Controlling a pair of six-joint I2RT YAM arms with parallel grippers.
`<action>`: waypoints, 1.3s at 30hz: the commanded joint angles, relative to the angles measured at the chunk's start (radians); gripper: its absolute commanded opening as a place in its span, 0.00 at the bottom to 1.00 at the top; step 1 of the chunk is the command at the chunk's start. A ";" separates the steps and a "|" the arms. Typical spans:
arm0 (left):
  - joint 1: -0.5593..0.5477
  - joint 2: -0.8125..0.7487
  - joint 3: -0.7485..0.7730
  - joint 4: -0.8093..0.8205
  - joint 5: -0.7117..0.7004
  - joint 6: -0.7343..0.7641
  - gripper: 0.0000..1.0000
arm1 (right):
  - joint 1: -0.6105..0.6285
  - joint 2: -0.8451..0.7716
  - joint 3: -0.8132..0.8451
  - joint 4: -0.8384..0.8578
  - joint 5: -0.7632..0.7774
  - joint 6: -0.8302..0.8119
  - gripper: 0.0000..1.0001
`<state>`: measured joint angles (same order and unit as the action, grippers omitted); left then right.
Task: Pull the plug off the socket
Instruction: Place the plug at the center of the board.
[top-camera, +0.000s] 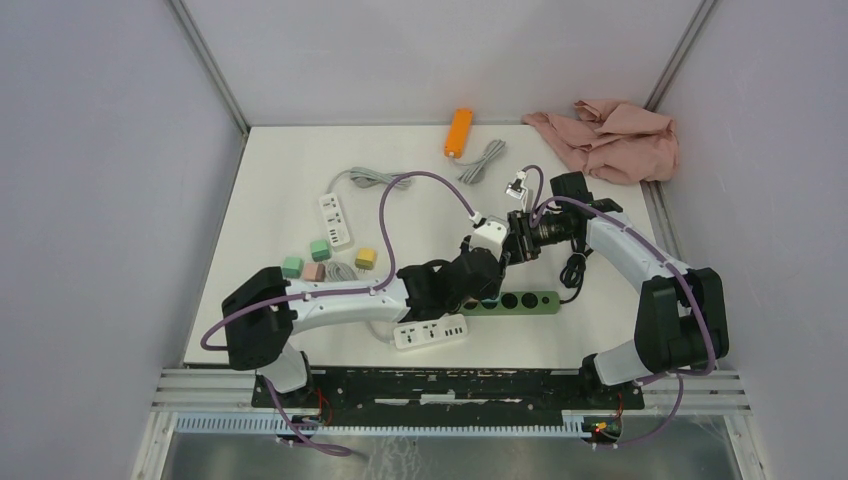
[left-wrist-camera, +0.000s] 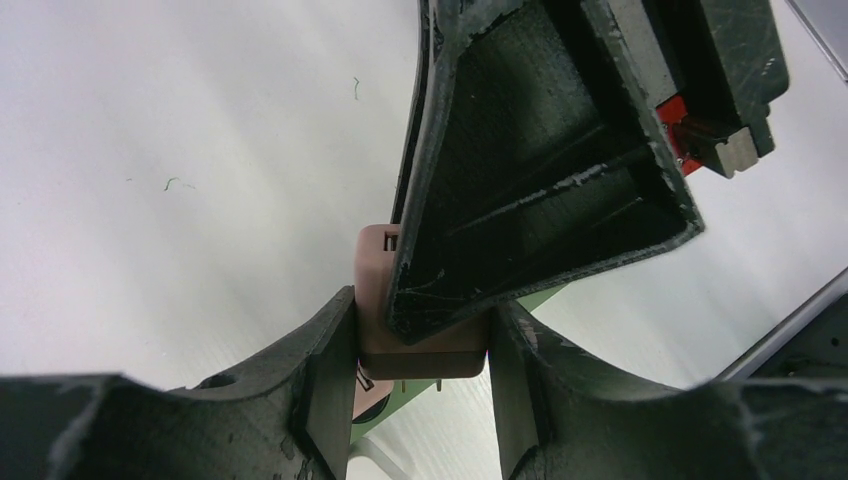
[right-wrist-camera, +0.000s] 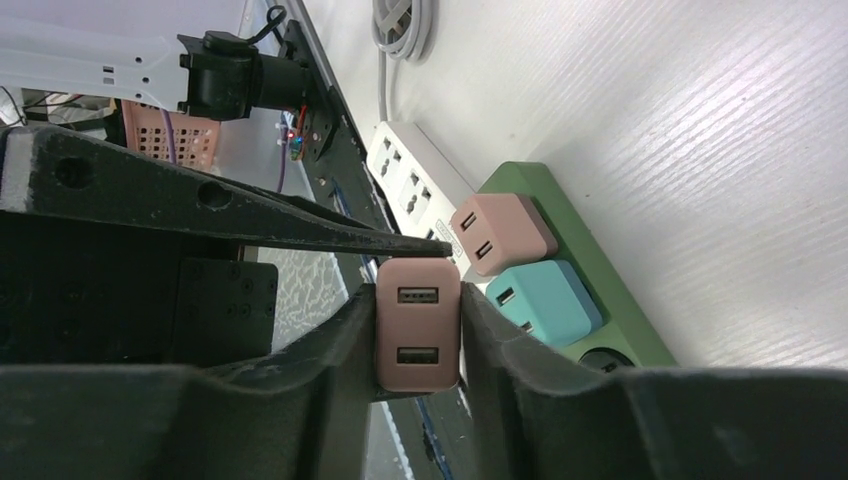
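A pink plug (right-wrist-camera: 418, 335) with two USB ports hangs above the table, and my right gripper (right-wrist-camera: 417, 310) is shut on its sides. My left gripper (left-wrist-camera: 422, 310) holds the same pink plug (left-wrist-camera: 375, 290) from the other direction, a finger pressed on each side. Its two metal prongs show bare below it, clear of the green socket strip (left-wrist-camera: 402, 402). A second pink plug (right-wrist-camera: 500, 232) and a teal plug (right-wrist-camera: 545, 303) still sit in the green strip (right-wrist-camera: 605, 290). In the top view both grippers meet just above that strip (top-camera: 525, 300), hiding the held plug.
A white power strip (top-camera: 430, 332) lies near the front edge, another (top-camera: 335, 218) at mid left with its grey cable. Several loose coloured plugs (top-camera: 320, 250) lie at left. An orange block (top-camera: 458, 131) and a pink cloth (top-camera: 610, 135) are at the back.
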<state>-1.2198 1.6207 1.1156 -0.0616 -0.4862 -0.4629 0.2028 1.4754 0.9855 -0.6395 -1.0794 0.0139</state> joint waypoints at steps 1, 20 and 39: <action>0.015 -0.020 -0.016 0.016 -0.020 0.027 0.03 | 0.001 -0.013 0.048 0.001 -0.032 -0.012 0.48; 0.242 -0.293 -0.353 -0.026 -0.107 -0.037 0.03 | -0.003 -0.029 0.065 -0.014 0.023 -0.044 0.68; 0.634 -0.470 -0.541 -0.063 -0.153 -0.225 0.07 | -0.005 -0.024 0.061 -0.012 0.024 -0.046 0.68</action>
<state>-0.6262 1.1408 0.5652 -0.1322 -0.5835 -0.6071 0.2008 1.4738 1.0023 -0.6601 -1.0451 -0.0166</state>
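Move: Both hands still share the pulled pink plug. The yellow plug, by which the left hand is to set it, lies about 28 cm to that hand's left, 10 cm ahead and 12 cm below. The coiled grey cable is some 34 cm left and 5 cm ahead, the nearer green plug 40 cm left and 11 cm ahead. From the right hand the yellow plug is roughly 29 cm left and 10 cm ahead. Leftward in one long sweep of about 29 cm, the left hand carries the pink plug away from the right hand towards the yellow plug, sinking some 6 cm, mostly early, then also drawing forward; its wrist swings about 45 degrees counter-clockwise while the fingers keep their pinch. Meanwhile the right fingers open, let go of the plug and stay in place. ##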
